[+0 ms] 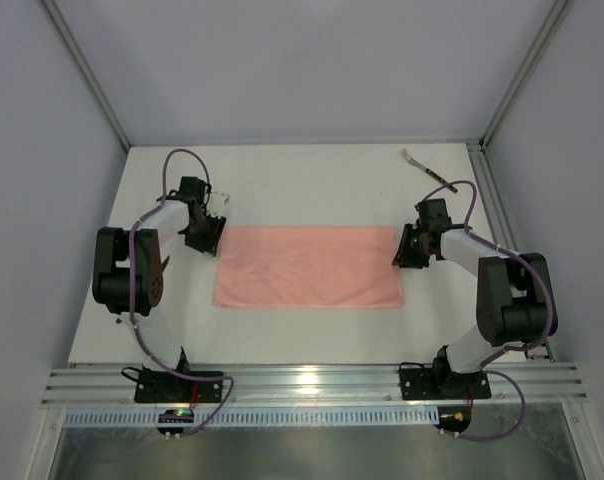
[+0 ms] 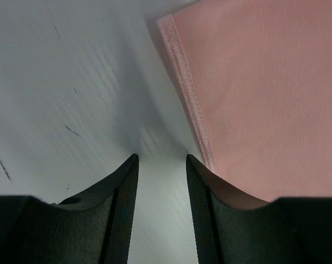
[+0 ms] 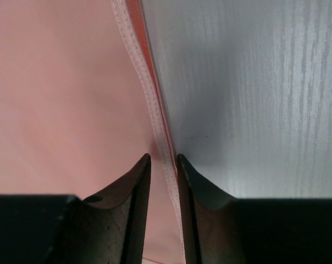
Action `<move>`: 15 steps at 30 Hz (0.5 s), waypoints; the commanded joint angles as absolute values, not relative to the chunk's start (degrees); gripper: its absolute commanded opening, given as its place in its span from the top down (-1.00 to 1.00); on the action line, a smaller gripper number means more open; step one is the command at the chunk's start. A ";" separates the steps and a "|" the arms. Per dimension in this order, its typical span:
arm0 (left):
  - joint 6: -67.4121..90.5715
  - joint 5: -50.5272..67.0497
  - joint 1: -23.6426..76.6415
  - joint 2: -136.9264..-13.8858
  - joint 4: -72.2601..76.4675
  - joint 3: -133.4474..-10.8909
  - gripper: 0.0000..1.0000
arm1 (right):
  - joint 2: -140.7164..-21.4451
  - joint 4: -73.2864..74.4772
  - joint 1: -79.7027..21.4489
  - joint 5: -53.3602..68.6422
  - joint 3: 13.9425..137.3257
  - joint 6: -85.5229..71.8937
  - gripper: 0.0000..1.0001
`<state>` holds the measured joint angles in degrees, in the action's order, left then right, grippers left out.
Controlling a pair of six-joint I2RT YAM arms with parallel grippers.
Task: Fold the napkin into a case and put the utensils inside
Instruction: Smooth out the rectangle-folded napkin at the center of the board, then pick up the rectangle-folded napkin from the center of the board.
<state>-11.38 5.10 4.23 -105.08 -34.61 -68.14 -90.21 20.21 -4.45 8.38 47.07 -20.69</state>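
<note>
The salmon-pink napkin (image 1: 307, 267) lies flat as a wide oblong in the middle of the white table. My left gripper (image 1: 207, 238) hovers at its upper left corner. In the left wrist view that gripper (image 2: 160, 157) is open over bare table, with the napkin's stitched edge (image 2: 191, 104) just to its right. My right gripper (image 1: 404, 252) is at the napkin's right edge. In the right wrist view it (image 3: 163, 155) is open by a narrow gap and straddles the hem (image 3: 149, 104), which lies loose. The fork (image 1: 427, 170) rests at the back right, apart from the cloth.
The right arm's cable (image 1: 464, 190) loops close to the fork's handle. Metal frame posts (image 1: 87, 80) rise at both back corners. A ribbed rail (image 1: 312, 380) runs along the near edge where the arm bases are bolted.
</note>
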 commanded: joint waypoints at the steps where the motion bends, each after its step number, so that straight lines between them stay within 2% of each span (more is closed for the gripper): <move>1: -11.16 6.24 4.57 -104.42 -34.01 -68.20 0.15 | -93.07 23.90 -5.01 9.58 47.11 -19.86 0.41; 9: -10.99 7.29 4.57 -104.68 -33.22 -67.59 0.15 | -95.71 27.33 -5.71 9.32 50.62 -18.37 0.56; 12: -10.99 7.73 4.57 -104.68 -33.05 -67.59 0.15 | -96.33 28.21 -6.33 9.14 51.24 -17.93 0.71; 14: -11.07 8.08 4.48 -104.85 -33.05 -67.59 0.15 | -95.81 27.52 -6.33 9.66 50.63 -17.67 0.91; 15: -11.07 8.26 4.48 -104.94 -33.05 -67.59 0.15 | -95.45 26.99 -6.33 9.93 50.36 -17.75 0.92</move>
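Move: The napkin's right edge runs between the right hand's open fingers, its middle level with them and about 1 cm below; the napkin's middle lies some 28 cm to the left. The fork is roughly 30 cm ahead and 10 cm to the right. From the left hand that same right edge lies about 57 cm to the right, 4 cm back and 1 cm below. The right hand shuts its fingers on the napkin's right edge while easing about 1 cm left. ##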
